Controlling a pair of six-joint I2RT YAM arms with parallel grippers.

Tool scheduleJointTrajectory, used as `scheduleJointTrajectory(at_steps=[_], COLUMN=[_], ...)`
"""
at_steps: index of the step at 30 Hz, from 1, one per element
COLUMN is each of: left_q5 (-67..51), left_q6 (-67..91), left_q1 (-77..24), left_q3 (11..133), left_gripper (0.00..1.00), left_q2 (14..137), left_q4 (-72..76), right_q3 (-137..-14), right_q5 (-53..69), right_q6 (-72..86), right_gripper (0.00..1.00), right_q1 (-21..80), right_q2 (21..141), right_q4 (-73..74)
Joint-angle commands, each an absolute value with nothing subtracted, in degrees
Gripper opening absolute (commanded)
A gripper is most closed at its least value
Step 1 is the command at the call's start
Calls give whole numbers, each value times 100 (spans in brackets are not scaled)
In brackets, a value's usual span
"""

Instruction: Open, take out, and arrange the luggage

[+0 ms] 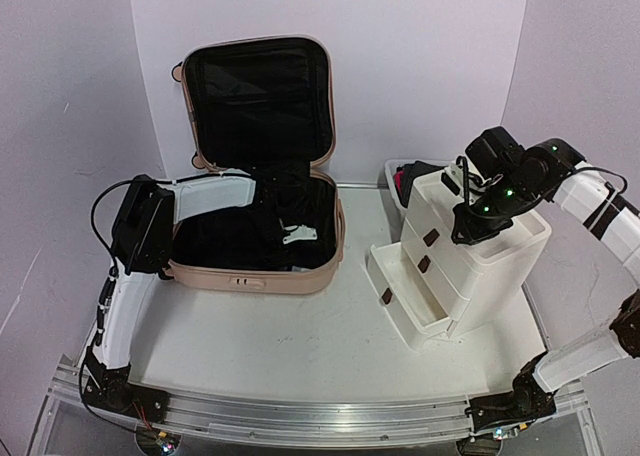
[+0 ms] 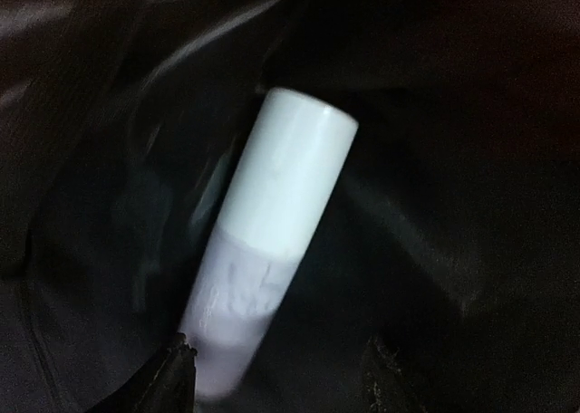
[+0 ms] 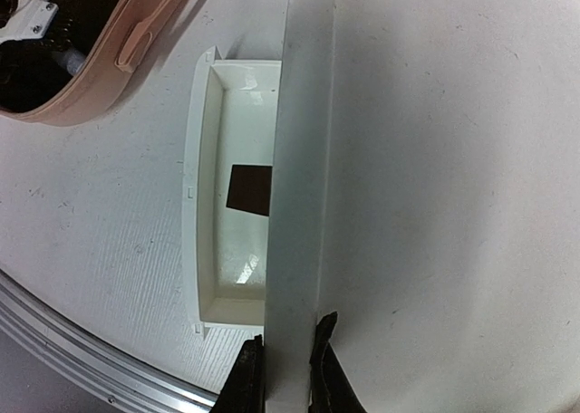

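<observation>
The pale pink luggage (image 1: 255, 276) lies open on the table, its lid (image 1: 255, 96) propped upright against the back wall and showing black lining. My left arm reaches over the left rim into the lower half, among dark contents. In the left wrist view a white cylindrical bottle (image 2: 272, 250) lies on black fabric. My left gripper (image 2: 281, 377) is open, and the bottle's near end lies beside its left finger (image 2: 177, 372). My right gripper (image 3: 285, 368) is shut on the front top edge (image 3: 299, 205) of the white drawer cabinet (image 1: 500, 266).
The cabinet's bottom drawer (image 1: 400, 296) is pulled out toward the suitcase, showing its brown handle (image 3: 249, 188). A white mesh basket (image 1: 398, 176) with dark and red things stands behind the cabinet. A small white item (image 1: 298, 234) lies in the suitcase. The metal rail (image 1: 320, 416) runs along the near edge.
</observation>
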State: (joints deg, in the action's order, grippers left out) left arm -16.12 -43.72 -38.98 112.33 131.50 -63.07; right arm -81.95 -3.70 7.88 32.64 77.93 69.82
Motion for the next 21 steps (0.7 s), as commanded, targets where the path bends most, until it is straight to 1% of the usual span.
scheduleJointTrajectory(at_steps=[1,3,8,10,12,17,21], left_q5=[-1640,-1626,-1628,-1549,-1464,-1251,-1105], left_q6=[-4967,-4997,-5096,-5122,-5132,-5075,-4976], left_q1=[-4060,-4069,-4114,-4113,-4113,-4113,-4100], left_q3=[11331,11302,11088,11041,11062,11099,10940], left_gripper=[61,58,46,43,37,18,14], left_q2=[13425,13499,13484,13413,13339,13009,12619], left_q4=[-5898,-5742,-5566,-5505,-5488,-5487,-5498], right_q3=[-7758,-7777,-7825,-7842,-7836,-7849,-7859], right_q5=[-48,-46,78,133,163,209,189], right_q6=[264,264,255,252,246,231,213], right_gripper=[0,0,0,0,0,0,0], right_q1=[3278,3278,3278,3278,3278,3278,3278], right_q2=[8187,8199,8226,8234,8235,8253,8240], right_q4=[7506,7515,7540,7540,7532,7523,7518])
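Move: The white-capped bottle lies almost under the left hand, its middle about 3 cm below, 2 cm to the right and 1 cm ahead, with the cap pointing right. Around it stand the suitcase walls: the lock wall some 8 cm back and 4 cm left of the hand, and the right-hand wall about 13 cm right, its middle 7 cm farther out. From the right hand, on the cabinet's edge, the bottle is roughly 33 cm left, 7 cm ahead and 20 cm below. The left hand sinks about 3 cm onto the bottle inside the suitcase while shifting some 2 cm to its right, along the bottle towards the cap, and the wrist turns roughly 10 degrees clockwise to bring the fingers more nearly square across it. The half-open fingers close as the hand goes down and pinch the bottle's lavender body just below the white cap, then the hand stays low with the grip kept. ##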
